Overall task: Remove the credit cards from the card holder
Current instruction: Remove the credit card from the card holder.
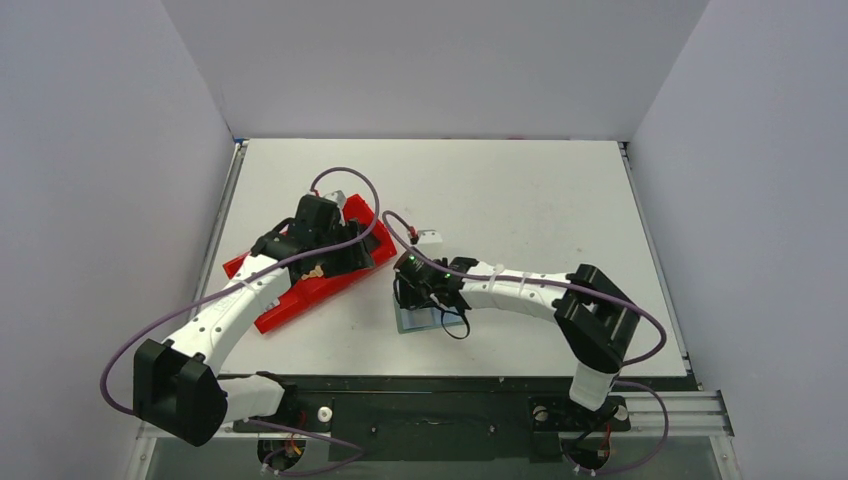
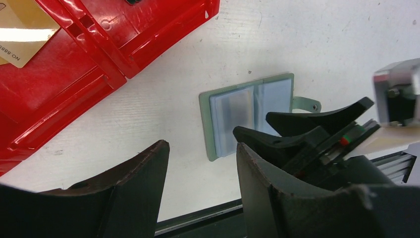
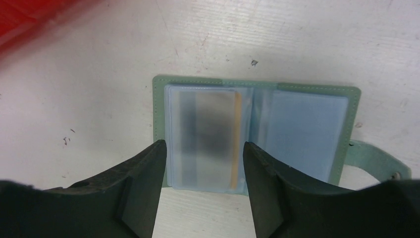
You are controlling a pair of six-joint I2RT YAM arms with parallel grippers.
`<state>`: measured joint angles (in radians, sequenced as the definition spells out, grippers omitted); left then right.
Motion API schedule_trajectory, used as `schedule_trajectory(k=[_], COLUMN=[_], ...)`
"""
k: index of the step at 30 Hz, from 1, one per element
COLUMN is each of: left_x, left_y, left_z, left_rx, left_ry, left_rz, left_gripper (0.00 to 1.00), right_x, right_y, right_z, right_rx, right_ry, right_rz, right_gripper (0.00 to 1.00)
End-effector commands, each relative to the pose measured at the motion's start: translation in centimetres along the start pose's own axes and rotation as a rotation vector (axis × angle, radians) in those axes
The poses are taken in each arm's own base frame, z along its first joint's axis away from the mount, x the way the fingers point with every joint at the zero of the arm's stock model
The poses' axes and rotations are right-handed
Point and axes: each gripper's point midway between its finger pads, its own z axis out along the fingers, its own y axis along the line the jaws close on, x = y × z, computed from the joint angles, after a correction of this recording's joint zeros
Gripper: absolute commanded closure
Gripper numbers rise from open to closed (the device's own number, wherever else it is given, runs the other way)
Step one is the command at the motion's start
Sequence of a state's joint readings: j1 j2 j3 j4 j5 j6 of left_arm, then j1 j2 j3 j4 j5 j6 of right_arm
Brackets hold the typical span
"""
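Observation:
The grey-green card holder (image 3: pixel 302 129) lies open and flat on the white table, its strap tab (image 3: pixel 376 158) at the right. In its left clear sleeve sits a credit card (image 3: pixel 208 134), blurred grey with a tan edge. My right gripper (image 3: pixel 203 143) hovers open over that sleeve, one finger at each side edge and nothing pinched. From above, the right gripper (image 1: pixel 425 300) covers most of the card holder (image 1: pixel 420 322). A tan-yellow credit card (image 2: pixel 25 29) lies in the red tray (image 2: pixel 74 74). My left gripper (image 2: pixel 200 144) is open and empty above the right end of the red tray.
The red three-compartment tray (image 1: pixel 300 290) lies slanted at the left of the table, partly under the left arm (image 1: pixel 240 300). The right gripper's black fingers (image 2: pixel 297 126) show in the left wrist view. The table's dark front rail (image 1: pixel 430 385) runs close below the holder.

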<state>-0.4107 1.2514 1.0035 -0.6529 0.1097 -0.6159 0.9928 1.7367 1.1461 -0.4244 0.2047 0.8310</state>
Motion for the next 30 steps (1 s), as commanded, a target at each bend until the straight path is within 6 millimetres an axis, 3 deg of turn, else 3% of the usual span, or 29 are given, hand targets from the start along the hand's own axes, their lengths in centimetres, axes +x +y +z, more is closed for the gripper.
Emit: schedule_trajectory(k=[1, 13, 24, 30], left_x=[-0.6, -0.1, 0.6, 1.2], left_y=[-0.6, 0.6, 0.4, 0.3], left_z=[0.0, -0.1, 0.7, 1.4], left_rx=[0.034, 0.017, 0.040, 0.059], left_ry=[-0.025, -0.023, 0.006, 0.035], left_rz=[0.005, -0.008, -0.024, -0.037], left_gripper=[0.50, 0.50, 0.50, 0.50], right_x=[0.2, 2.4, 4.7, 5.6], right_y=[0.5, -0.2, -1.0, -2.0], right_z=[0.4, 2.0, 3.4, 4.1], right_rx=[0.053, 0.086, 0.090, 0.051], right_ry=[-0.002, 0.063, 0.128, 0.149], right_rz=[-0.033, -0.079, -0.080, -0.015], right_gripper=[0.47, 0.49, 0.58, 0.68])
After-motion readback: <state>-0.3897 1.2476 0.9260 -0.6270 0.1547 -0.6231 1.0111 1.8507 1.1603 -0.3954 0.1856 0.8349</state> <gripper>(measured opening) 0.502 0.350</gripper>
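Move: The left pocket of the open card holder, with the cards in it, lies some 4 cm below the right hand, about 1 cm back and 1 cm to its left. The empty right pocket is level with the hand, about 6 cm to its right, and the strap tab 11 cm right and 1 cm farther out. The red tray's middle is some 10 cm ahead and 23 cm left. From the left hand the left pocket lies about 4 cm back, 9 cm right and 13 cm down. Downward first, the right hand sinks some 3.5 cm and eases about 1 cm back, its tilt changing by about 5 degrees, until its fingertips rest on the clear left pocket over the cards. It then stays low while the fingers narrow from half open to about a third, drawing the pocket 1 cm to the left. The open, empty left hand lowers about 2.5 cm and drifts 1 cm back. ##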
